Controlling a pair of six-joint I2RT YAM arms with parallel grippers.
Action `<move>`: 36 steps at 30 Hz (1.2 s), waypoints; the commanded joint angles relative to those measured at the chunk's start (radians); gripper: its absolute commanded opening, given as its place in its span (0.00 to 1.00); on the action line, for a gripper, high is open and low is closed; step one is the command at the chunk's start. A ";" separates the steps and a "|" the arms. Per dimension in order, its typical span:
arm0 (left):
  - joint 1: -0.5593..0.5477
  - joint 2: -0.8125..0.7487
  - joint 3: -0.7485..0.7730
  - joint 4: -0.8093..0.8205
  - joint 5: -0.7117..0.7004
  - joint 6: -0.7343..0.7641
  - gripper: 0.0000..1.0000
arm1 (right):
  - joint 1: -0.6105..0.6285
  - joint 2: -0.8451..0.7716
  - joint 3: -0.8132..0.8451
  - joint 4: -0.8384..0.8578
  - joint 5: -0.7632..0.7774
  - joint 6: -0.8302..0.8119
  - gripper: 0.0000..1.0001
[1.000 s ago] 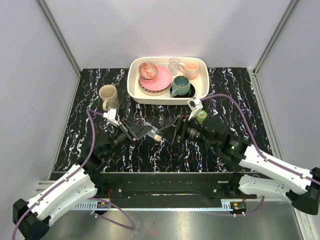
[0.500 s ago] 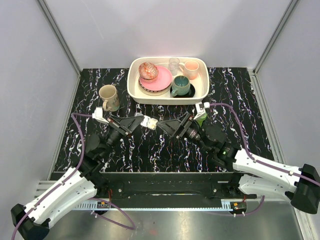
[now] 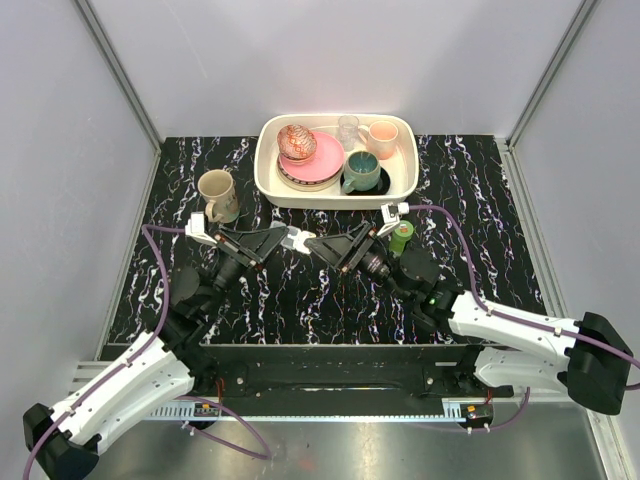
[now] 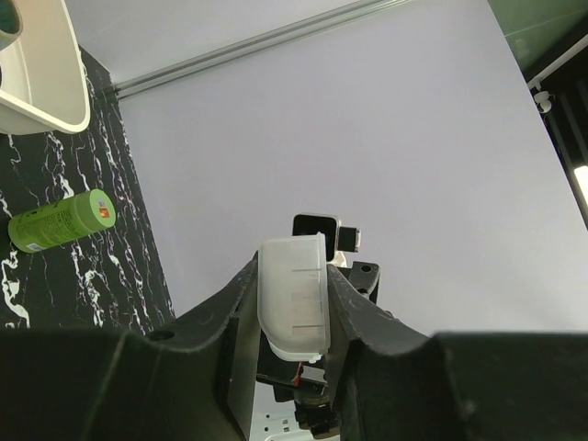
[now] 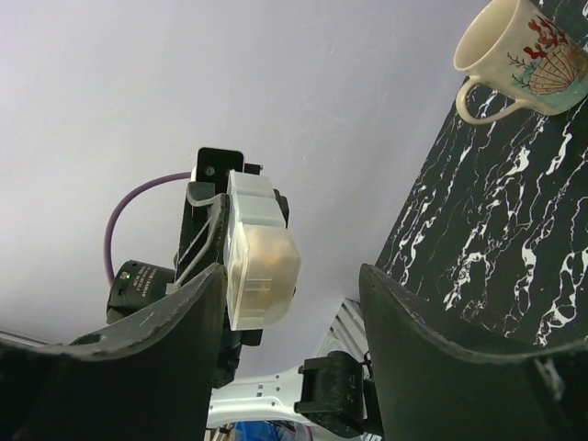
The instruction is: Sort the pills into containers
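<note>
The containers, a short clear strip, hang above the table's middle with my left gripper shut on them. In the left wrist view the containers sit clamped between both black fingers. The right wrist view shows the containers end-on. A yellowish cluster of pills shows through the nearest compartment. My right gripper stands open around that end. The strip lies close beside one of its fingers, with a wide gap to the other finger.
A small green bottle stands right of the right gripper, also in the left wrist view. A beige mug stands at the left. A white tray at the back holds pink plates, cups and a teal mug.
The right gripper has moved left and up to the end of the containers, its jaws narrowing a little. The left gripper lifted the containers and turned them toward the right arm.
</note>
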 commanded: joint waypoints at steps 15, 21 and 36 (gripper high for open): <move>0.002 0.008 0.003 0.083 0.011 -0.023 0.00 | 0.006 0.038 0.064 0.085 -0.080 -0.011 0.50; 0.002 0.008 0.003 0.080 0.011 -0.023 0.00 | 0.006 0.047 0.067 0.084 -0.099 -0.015 0.37; 0.002 0.010 -0.003 0.074 0.014 -0.028 0.00 | 0.004 0.018 0.072 0.053 -0.096 -0.048 0.31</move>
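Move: My left hand already holds the small pill container by one end, up in the air; its middle is some 3 cm to that hand's right and 1 cm back. From my open right hand, the container's middle lies about 4 cm left, 1 cm ahead and 1 cm higher. From the right hand, the green bottle stands some 15 cm ahead, 19 cm right and 25 cm below; the mug is roughly 25 cm ahead, 26 cm left and about as low. I keep my left hand still, its pinch on the pill container unchanged, as the counter-hold. My right hand eases up about 1 cm and then left some 1.5 cm, drawing back slightly, to centre its fingers on the container's free end; they narrow on the way, then shut on that end compartment and pinch it. ##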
